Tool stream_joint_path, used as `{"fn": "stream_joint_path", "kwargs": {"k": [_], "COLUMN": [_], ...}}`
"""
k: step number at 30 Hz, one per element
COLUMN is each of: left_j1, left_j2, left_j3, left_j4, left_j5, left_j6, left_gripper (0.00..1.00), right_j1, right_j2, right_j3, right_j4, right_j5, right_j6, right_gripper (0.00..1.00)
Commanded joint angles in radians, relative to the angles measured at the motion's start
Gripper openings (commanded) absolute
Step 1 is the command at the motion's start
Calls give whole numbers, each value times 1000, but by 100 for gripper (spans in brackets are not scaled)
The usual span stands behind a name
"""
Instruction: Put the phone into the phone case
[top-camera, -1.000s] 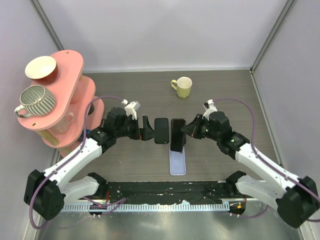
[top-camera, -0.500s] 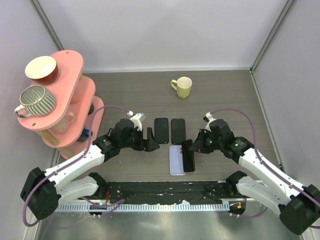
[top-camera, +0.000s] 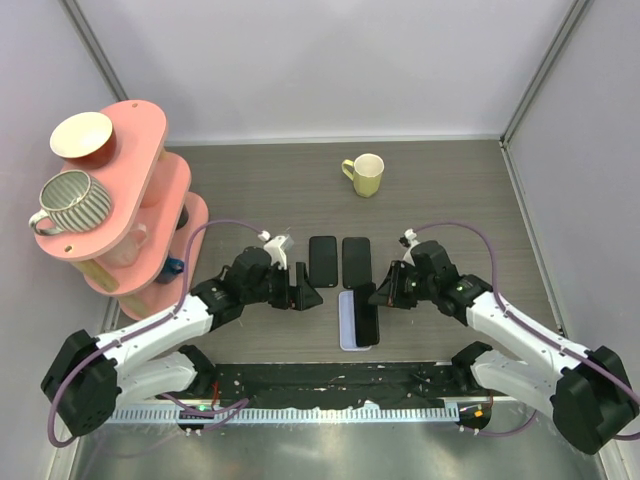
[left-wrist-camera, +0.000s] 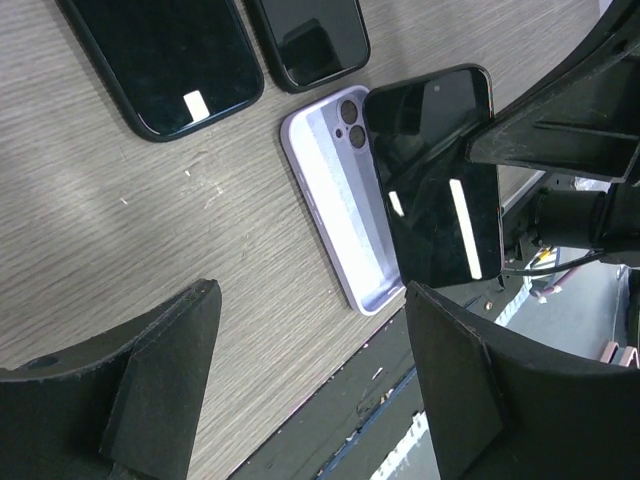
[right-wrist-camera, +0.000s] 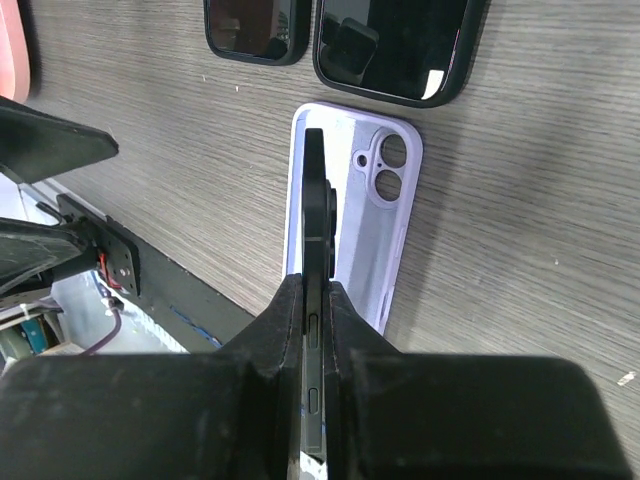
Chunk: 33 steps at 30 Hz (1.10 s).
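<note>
A lilac phone case (top-camera: 347, 322) lies open side up near the table's front edge, camera holes at its far end. The black phone (top-camera: 367, 314) stands on its long edge over the case's right part, tilted, with my right gripper (top-camera: 381, 296) shut on it. In the right wrist view the phone (right-wrist-camera: 318, 215) runs edge-on along the case (right-wrist-camera: 378, 235), pinched at the gripper (right-wrist-camera: 318, 300). My left gripper (top-camera: 305, 293) hovers just left of the case, open and empty; its own view (left-wrist-camera: 315, 390) looks down on the case (left-wrist-camera: 335, 205) and the phone (left-wrist-camera: 440, 190).
Two phones in dark cases (top-camera: 323, 260) (top-camera: 356, 262) lie side by side just beyond the lilac case. A yellow mug (top-camera: 365, 175) stands further back. A pink tiered shelf (top-camera: 150, 195) with a striped mug and a bowl fills the left. A black strip (top-camera: 330, 378) borders the front edge.
My right gripper brought the phone toward the front and leaned it over the lilac case. My left gripper moved nearer and toward the case, its jaws narrowing a little.
</note>
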Motion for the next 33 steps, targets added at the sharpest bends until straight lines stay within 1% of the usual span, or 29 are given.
{"fn": "stream_joint_path", "kwargs": {"k": [1, 2, 4, 5, 8, 9, 10, 11, 13, 14, 15, 20, 24, 30, 33], "left_j1": [-12, -14, -20, -23, -32, -38, -44, -51, -78, -87, -104, -153, -213, -290, -310], "left_j2": [22, 34, 68, 77, 115, 131, 160, 178, 242, 264, 285, 416, 471, 476, 471], "left_j3": [-23, -25, -36, -43, -80, -88, -91, -94, -89, -88, -83, -79, -69, -71, -77], "left_j4": [104, 104, 148, 165, 260, 292, 306, 317, 346, 354, 377, 438, 478, 484, 481], "left_j5": [28, 30, 38, 38, 38, 36, 27, 21, 10, 7, 4, -27, -36, -76, -96], "left_j6": [-40, -40, -47, -53, -92, -107, -112, -118, -125, -129, -133, -181, -211, -240, -247], "left_gripper": [74, 68, 58, 46, 29, 26, 23, 16, 8, 2, 0, 0, 0, 0, 0], "right_j1": [1, 3, 3, 3, 3, 4, 4, 7, 7, 7, 7, 6, 6, 9, 7], "right_j2": [4, 7, 19, 26, 52, 59, 75, 81, 90, 99, 104, 138, 141, 125, 121], "right_j3": [-25, -30, -42, -45, -65, -68, -71, -73, -83, -88, -93, -117, -155, -226, -254], "right_j4": [138, 147, 167, 172, 222, 231, 236, 239, 251, 261, 268, 299, 340, 435, 469], "right_j5": [-56, -61, -62, -61, -82, -91, -91, -88, -81, -78, -76, -45, -28, 13, 19], "right_j6": [72, 77, 82, 86, 106, 108, 111, 109, 111, 112, 118, 126, 148, 200, 212], "right_gripper": [1, 1, 1, 1, 1, 1, 1, 1, 1, 1, 1, 1, 1, 1, 1]}}
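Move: The lilac case lies open about 11 cm to the right of my empty left hand, some 4 cm nearer my base and 9 cm below. From my right hand, which already pinches the phone by its right edge, the case's middle is roughly 5 cm back, 4 cm left and 7 cm down. Two black phones lie about 14 cm farther out than the case, one straight beyond it, the other 8 cm left of that. I shut my left fingers while I swing that hand down some 9 cm, right and a little back, its fingertips tipping slightly lower; once down, I slide it on to the right, low over the table, up to the case's left side near its close end. Meanwhile my right hand keeps its pinch and lowers the phone about 4 cm and slightly left, bringing its left long edge down into the case along the left rim. ##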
